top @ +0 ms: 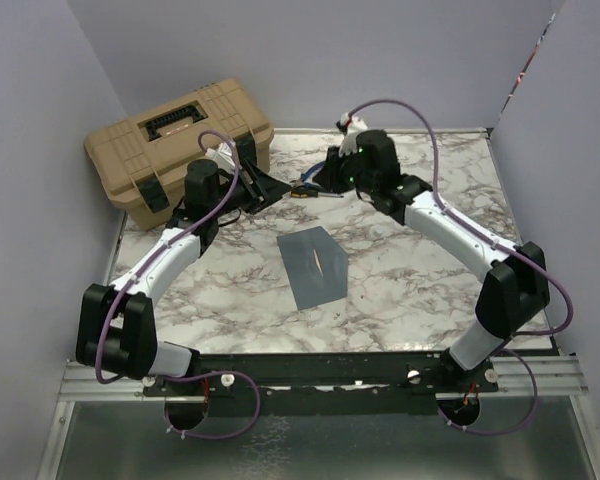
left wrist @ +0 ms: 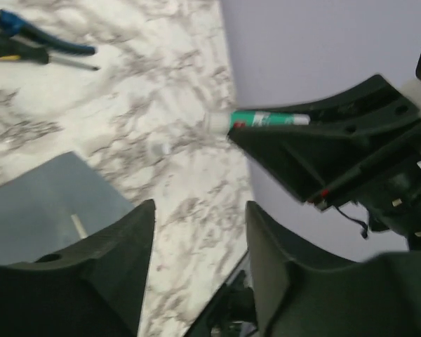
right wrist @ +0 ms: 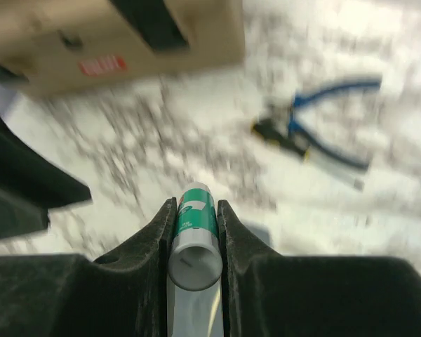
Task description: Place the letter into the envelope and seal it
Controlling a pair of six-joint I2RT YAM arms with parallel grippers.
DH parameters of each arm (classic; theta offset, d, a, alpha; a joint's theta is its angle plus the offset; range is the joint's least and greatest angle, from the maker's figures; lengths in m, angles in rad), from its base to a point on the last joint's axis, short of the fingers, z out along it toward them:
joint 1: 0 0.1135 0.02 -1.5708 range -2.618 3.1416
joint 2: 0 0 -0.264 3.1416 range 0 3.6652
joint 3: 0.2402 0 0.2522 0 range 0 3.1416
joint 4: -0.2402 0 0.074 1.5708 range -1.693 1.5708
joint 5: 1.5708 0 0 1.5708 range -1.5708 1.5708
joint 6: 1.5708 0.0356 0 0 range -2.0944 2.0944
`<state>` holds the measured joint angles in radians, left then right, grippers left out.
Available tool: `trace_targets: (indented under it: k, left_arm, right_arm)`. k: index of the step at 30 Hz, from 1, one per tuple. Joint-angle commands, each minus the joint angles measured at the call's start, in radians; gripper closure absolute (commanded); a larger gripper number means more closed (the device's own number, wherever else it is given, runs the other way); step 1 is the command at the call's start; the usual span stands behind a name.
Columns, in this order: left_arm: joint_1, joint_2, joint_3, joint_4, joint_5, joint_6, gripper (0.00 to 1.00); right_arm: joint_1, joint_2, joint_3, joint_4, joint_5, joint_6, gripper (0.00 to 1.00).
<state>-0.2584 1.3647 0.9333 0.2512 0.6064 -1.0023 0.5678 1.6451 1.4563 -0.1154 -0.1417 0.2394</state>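
Note:
The slate blue-grey envelope [top: 315, 265] lies flat on the marble table, in the middle; its corner shows in the left wrist view [left wrist: 49, 203]. The cream-tan letter shows only as a thin strip in the middle of the envelope. My right gripper [top: 327, 175] hangs above the back of the table, shut on a green-and-white glue stick [right wrist: 194, 232], which also shows in the left wrist view [left wrist: 266, 119]. My left gripper [top: 272, 187] is open and empty [left wrist: 200, 225], just left of the right gripper and beyond the envelope's far edge.
A tan toolbox [top: 180, 140] stands at the back left. Blue-handled pliers [top: 315, 195] lie on the marble between the two grippers, behind the envelope; they also show in the right wrist view [right wrist: 316, 137]. Grey walls enclose the table.

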Motion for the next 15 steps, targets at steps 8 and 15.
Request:
trace_targets:
  k: [8,15]
  left_arm:
    - [-0.145,0.23,-0.054,-0.158,-0.307,0.273,0.75]
    - [-0.173,0.378,-0.028,-0.117,-0.317,0.269,0.84]
  right_arm:
    - [0.207,0.049,-0.227,-0.24,0.236,0.021,0.99]
    - [0.26,0.106,-0.218,-0.296,0.277,0.051,0.99]
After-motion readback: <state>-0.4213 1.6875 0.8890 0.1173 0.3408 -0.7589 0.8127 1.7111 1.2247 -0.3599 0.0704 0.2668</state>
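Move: The right hand already holds the glue stick; the envelope's middle lies about 15 cm back and 26 cm below that hand, neither left nor right. The pliers lie some 8 cm ahead of it and the screwdriver about 5 cm ahead, both about 1 cm to its left, while a small white cap lies about 6 cm back and 8 cm to its right. From the left hand the envelope is roughly 7 cm back, 6 cm to the right and 25 cm below. The right hand keeps its grip on the glue stick and swoops down about 18 cm and back some 11 cm to just over the envelope, its fingers tipping about 30 degrees farther down and the plunge easing off late. Beside it the left hand sinks about 19 cm, steadily and nearly straight, towards the envelope's far left part, tipping its fingers down as well while they close from well open to nearly shut on nothing. ##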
